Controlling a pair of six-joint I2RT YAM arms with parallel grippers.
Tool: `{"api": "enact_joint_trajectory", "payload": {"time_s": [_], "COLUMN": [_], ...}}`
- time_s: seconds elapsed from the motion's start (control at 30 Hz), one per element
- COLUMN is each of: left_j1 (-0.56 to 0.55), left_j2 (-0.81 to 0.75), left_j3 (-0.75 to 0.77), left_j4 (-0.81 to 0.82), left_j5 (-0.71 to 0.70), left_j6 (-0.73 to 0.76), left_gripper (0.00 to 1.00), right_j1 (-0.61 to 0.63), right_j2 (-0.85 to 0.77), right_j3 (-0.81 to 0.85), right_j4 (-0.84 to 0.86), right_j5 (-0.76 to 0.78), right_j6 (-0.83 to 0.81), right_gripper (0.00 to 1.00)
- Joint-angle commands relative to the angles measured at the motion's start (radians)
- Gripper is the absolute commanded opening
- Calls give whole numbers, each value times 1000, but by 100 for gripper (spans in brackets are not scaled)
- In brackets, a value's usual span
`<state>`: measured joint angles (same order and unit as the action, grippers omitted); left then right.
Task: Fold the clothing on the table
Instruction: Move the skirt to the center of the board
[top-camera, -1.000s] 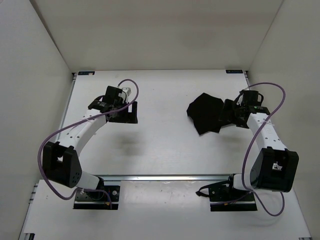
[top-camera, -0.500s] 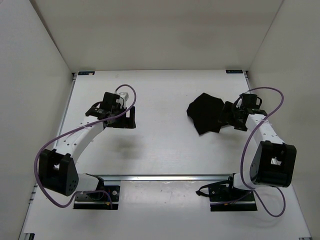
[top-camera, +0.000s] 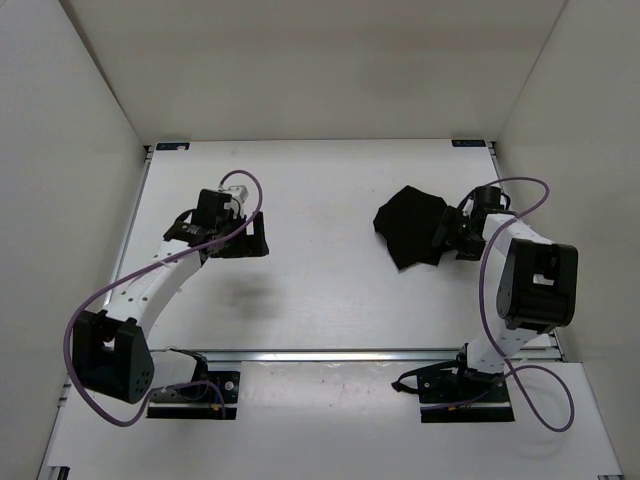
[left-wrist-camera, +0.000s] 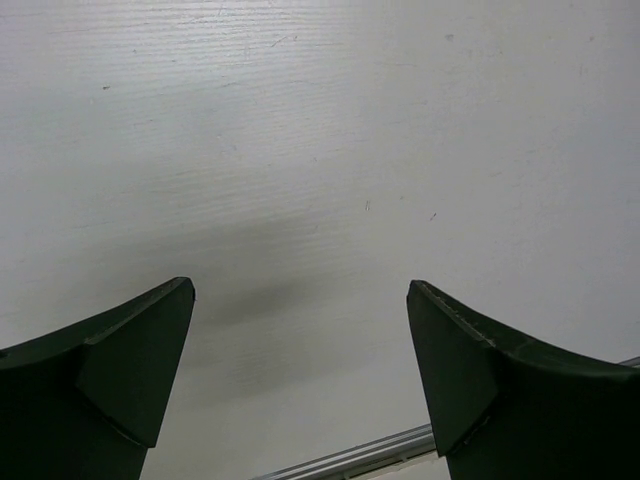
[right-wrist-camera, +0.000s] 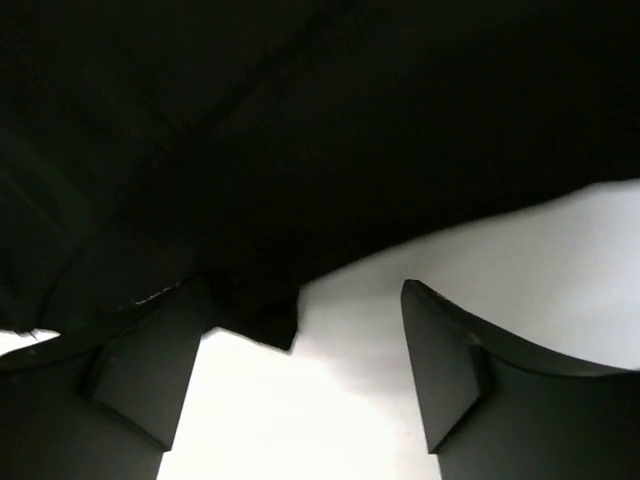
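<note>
The clothing (top-camera: 410, 228) is a crumpled black garment lying on the white table (top-camera: 320, 290), right of centre. My right gripper (top-camera: 447, 238) sits low at its right edge, open. In the right wrist view a small corner of the clothing (right-wrist-camera: 300, 150) pokes between the spread fingers, by the left one, and the right gripper (right-wrist-camera: 300, 292) has bare table (right-wrist-camera: 500, 260) under the rest of the gap. My left gripper (top-camera: 255, 236) hovers over the left half of the table, far from the garment. The left wrist view shows the left gripper (left-wrist-camera: 300, 290) wide open over bare table (left-wrist-camera: 320, 150).
An aluminium rail (top-camera: 330, 354) runs across the near side in front of both arm bases and appears as the rail (left-wrist-camera: 350, 460) below the left fingers. White walls enclose the table on the left, back and right. Purple cables loop off both arms.
My right gripper has edged left up to the garment's right side while its elbow swung inward. The left gripper has drifted slightly left and stays open.
</note>
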<state>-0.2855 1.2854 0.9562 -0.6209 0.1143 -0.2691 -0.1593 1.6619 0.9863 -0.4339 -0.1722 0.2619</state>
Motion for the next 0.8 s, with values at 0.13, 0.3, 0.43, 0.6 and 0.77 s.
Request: {"api": "enact_joint_trajectory", "payload": {"time_s": [0.13,0.3,0.43,0.6,0.77], "left_j1": [6,9,9,20,23], "left_j2": [-40,-18,8,17,51], "left_j3": [-19,-14,7,9,30], "left_j4": [15,20,0,7,9], "left_j5": [13,22,19,24,67], "left_j6": [-36,-35,-27,-13,-5], "left_gripper": [98,99,99,99,99], "right_j1": [15,17,15,6,21], "right_j2": [52,110,156,131,55], "right_j3": [104,141,190,236,350], "right_j4": [89,93,69,67,50], "right_j5": [-4,-1,5,19,-4], "right_j6": [14,19,23,11,-6], "right_gripper": [55,39,22,0,0]}}
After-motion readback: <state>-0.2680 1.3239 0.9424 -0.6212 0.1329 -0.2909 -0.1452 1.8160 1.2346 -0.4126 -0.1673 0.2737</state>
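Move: The skirt's middle lies some 4 cm ahead of the right hand, 9 cm to its left and 2 cm below. The skirt's loose right end, where the fingers will shut, is about 5 cm straight ahead, also 2 cm lower. From the left hand the skirt is roughly 41 cm to the right, 4 cm ahead and 11 cm below. The right hand sweeps about 7 cm forward, shutting its fingers on the skirt's right end and rising slightly. ##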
